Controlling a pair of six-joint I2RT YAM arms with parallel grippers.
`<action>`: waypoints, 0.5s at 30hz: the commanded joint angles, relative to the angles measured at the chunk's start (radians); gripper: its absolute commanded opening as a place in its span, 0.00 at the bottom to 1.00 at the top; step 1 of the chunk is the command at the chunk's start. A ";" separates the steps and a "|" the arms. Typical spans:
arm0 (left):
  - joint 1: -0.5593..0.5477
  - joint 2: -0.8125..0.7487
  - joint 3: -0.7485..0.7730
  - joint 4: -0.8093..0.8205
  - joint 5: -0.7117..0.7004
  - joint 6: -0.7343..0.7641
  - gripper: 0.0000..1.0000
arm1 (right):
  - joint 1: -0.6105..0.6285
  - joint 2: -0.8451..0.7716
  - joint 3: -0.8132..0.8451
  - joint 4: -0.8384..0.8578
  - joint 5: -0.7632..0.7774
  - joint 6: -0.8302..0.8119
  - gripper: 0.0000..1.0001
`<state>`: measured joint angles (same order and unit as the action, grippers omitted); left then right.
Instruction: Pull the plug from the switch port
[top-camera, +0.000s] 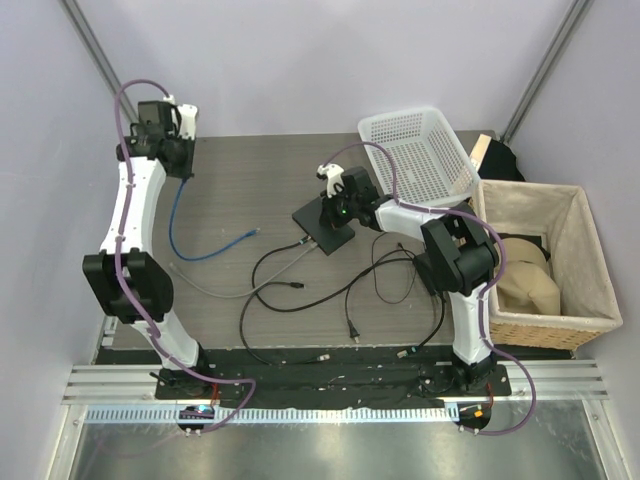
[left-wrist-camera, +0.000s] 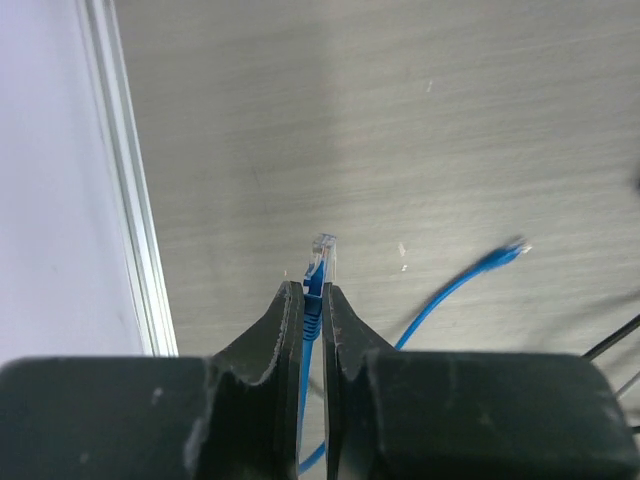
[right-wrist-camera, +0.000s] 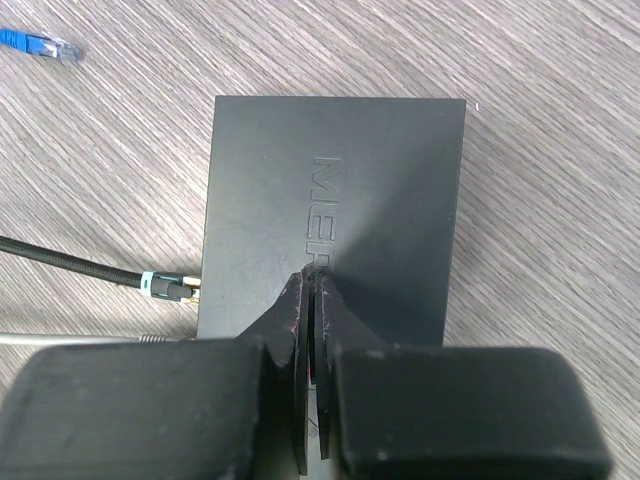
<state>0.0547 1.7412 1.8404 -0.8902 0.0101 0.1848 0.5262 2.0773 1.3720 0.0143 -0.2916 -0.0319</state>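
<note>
The switch, a flat dark-grey box, lies mid-table and fills the right wrist view. My right gripper is shut and empty, its tips resting on the box top. A black braided cable's green-ringed plug sits at the box's left edge, with a grey cable below it. My left gripper is shut on a blue cable's clear-tipped plug at the table's far left, well away from the box. The blue cable's other plug lies loose left of the box.
A white plastic basket stands behind the box. A lined wicker basket stands at the right. Loose black cables sprawl in front of the box. A metal rail and the wall run close to the left gripper.
</note>
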 joint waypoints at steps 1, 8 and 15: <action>0.004 -0.025 -0.082 0.105 -0.056 0.015 0.02 | -0.023 0.035 -0.073 -0.192 0.141 -0.054 0.01; -0.013 0.084 -0.144 0.115 -0.036 -0.016 0.27 | -0.023 0.009 -0.065 -0.192 0.137 -0.056 0.01; -0.082 0.129 -0.043 0.053 0.093 -0.037 0.52 | -0.023 -0.069 0.019 -0.188 0.045 -0.043 0.01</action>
<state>0.0341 1.8843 1.7134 -0.8295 0.0021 0.1650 0.5224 2.0464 1.3632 -0.0292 -0.2813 -0.0589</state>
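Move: The left hand still grips one blue plug high up; bare table lies straight below it, roughly 23 cm down. The cable's loose blue plug is on the table about 4 cm back and 13 cm to its right, the grey cable's free end some 13 cm back and 6 cm left, and the switch about 30 cm right and 3 cm back. The right hand's shut tips are already at the middle of the switch, whose middle is some 2 cm below them. Straight down over the bare table at the far left the left hand sinks about 10 cm, tipping its fingers some 10 degrees steeper. After the first few centimetres they spread from shut to half open and let go of the blue plug while still well above the table. The right hand, fingers shut, stays low over the switch. ##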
